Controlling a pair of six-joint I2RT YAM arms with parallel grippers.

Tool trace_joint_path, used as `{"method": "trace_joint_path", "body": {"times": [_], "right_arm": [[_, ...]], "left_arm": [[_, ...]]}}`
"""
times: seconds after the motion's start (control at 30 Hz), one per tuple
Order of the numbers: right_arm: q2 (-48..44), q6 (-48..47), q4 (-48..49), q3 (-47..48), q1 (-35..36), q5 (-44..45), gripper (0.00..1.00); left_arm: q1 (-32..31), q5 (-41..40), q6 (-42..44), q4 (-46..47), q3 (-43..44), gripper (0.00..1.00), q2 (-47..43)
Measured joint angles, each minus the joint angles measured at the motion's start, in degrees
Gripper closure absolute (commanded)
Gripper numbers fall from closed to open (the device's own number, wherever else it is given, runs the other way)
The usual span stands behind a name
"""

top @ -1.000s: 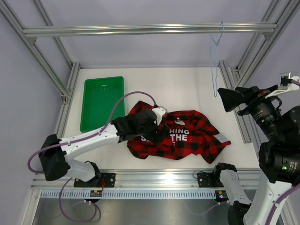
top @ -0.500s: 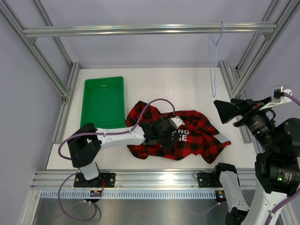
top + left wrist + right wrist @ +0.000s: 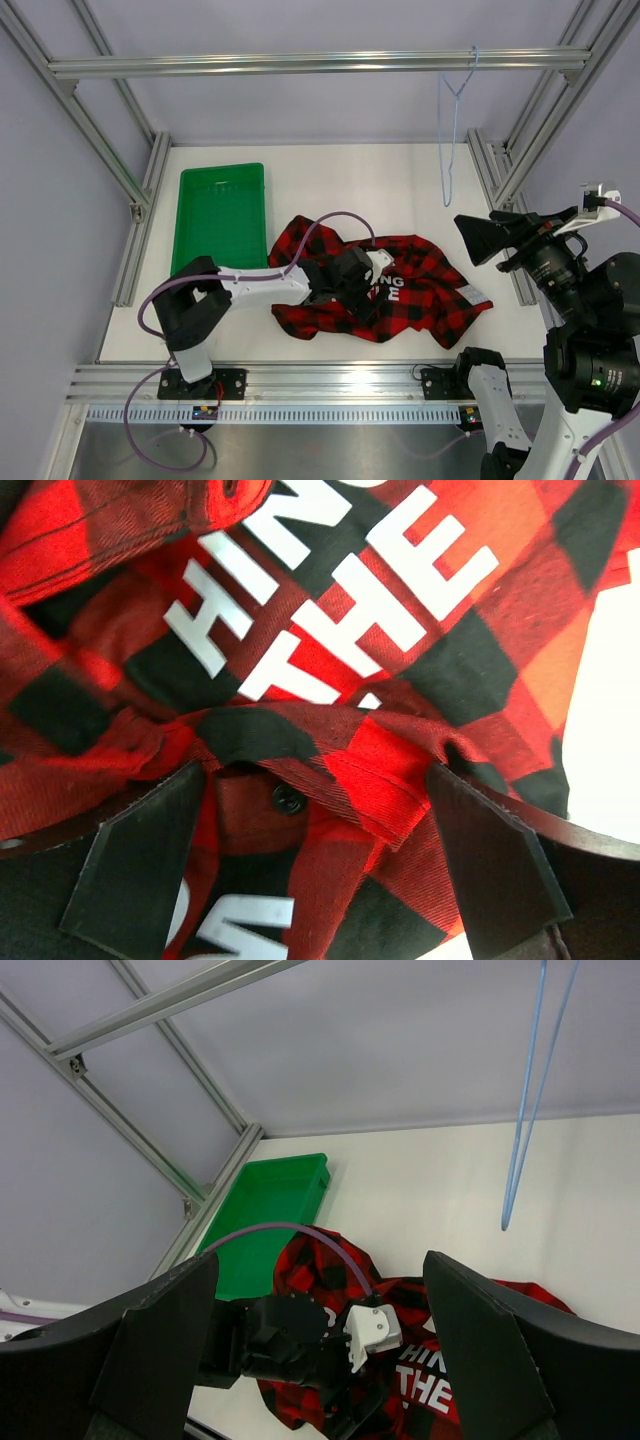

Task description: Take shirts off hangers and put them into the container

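Note:
The red-and-black plaid shirt [image 3: 425, 295] with white lettering lies crumpled on the white table, off the hanger. My left gripper [image 3: 366, 297] is down on its middle, open. In the left wrist view the shirt [image 3: 330, 600] fills the frame, and the left gripper [image 3: 315, 780] straddles a raised fold with a black button, not pinching it. The light-blue wire hanger [image 3: 450, 140] hangs bare from the top rail. The green container [image 3: 220, 215] sits at the back left with nothing in it. My right gripper [image 3: 478, 237] hovers open, high at the right, holding nothing.
Aluminium frame posts [image 3: 135, 170] and rails border the table on both sides. The right wrist view looks down on the hanger [image 3: 525, 1100], the container [image 3: 265, 1210], the shirt [image 3: 440, 1305] and the left arm [image 3: 290, 1340] between the open right gripper [image 3: 320, 1260].
The left arm has reached further right across the shirt, its elbow folding in near the base. The right arm dropped slightly. The hanger has swung a little to the left.

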Motion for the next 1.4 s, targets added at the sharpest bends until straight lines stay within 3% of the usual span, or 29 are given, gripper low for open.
{"method": "trace_joint_path", "body": {"times": [0.17, 0.3, 0.33, 0.37, 0.5, 0.63, 0.83, 0.97, 1.03, 1.17, 1.4], "right_arm": [[-0.5, 0.0, 0.0, 0.0, 0.0, 0.0, 0.08], [-1.1, 0.0, 0.0, 0.0, 0.0, 0.0, 0.08], [-1.2, 0.0, 0.0, 0.0, 0.0, 0.1, 0.08], [-1.3, 0.0, 0.0, 0.0, 0.0, 0.1, 0.08], [-1.7, 0.0, -0.5, 0.7, 0.0, 0.4, 0.08], [-1.9, 0.2, -1.1, 3.0, 0.0, 0.4, 0.08], [-2.6, 0.3, -1.2, 5.0, 0.1, 0.4, 0.08], [-3.2, 0.3, -1.4, 5.1, 0.1, 0.5, 0.08], [-3.5, 0.3, -1.4, 5.1, 0.1, 0.5, 0.08], [-3.7, 0.7, -1.4, 5.1, 0.1, 0.4, 0.08], [-3.7, 1.1, -1.3, 5.1, 0.1, 0.4, 0.08]], "left_arm": [[2.8, 6.2, -2.1, 1.6, -0.3, 0.16, 0.2], [4.1, 8.0, -4.0, 1.6, -0.1, 0.46, 1.4], [4.4, 8.4, -4.5, 1.6, -0.1, 0.64, 1.9], [4.7, 8.8, -5.3, 1.6, -0.1, 0.74, 2.4], [5.9, 10.6, -7.1, 2.4, -0.2, 0.80, 4.2], [6.9, 11.0, -8.3, 4.8, -0.8, 1.00, 5.1], [6.6, 4.4, -8.0, 5.8, -4.3, 1.00, 1.2], [6.6, -3.7, -6.3, -2.6, -5.1, 1.00, -7.9], [6.6, -7.0, -5.1, -8.6, -1.9, 1.00, -17.0], [6.6, -13.1, -1.5, -19.6, 16.7, 1.00, -27.0], [6.6, -21.9, 6.0, -28.2, 48.5, 1.00, -32.5]]}}
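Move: The left hand's open fingers point down at the shirt, which is spread on the table with a raised fold between them; the shirt's middle is about 5 cm ahead, 1 cm to the right and some 3 cm below. The green container stands about 28 cm ahead of this hand and 37 cm to its left, near the same table height. From the raised right hand the shirt lies roughly 9 cm ahead, 8 cm left and 45 cm below. The left hand sinks about 2.5 cm into the shirt and shuts its wide-open fingers fully, pinching the fold, then sweeps the cloth steeply up to nearly 50 cm above where it began, swinging some 16 cm left to the container's side while the wrist tips up about 50 degrees until the fingers point level, forward and right. Meanwhile the empty right hand, still open, eases back about 4 cm and rises about 3 cm, away from the rail. ##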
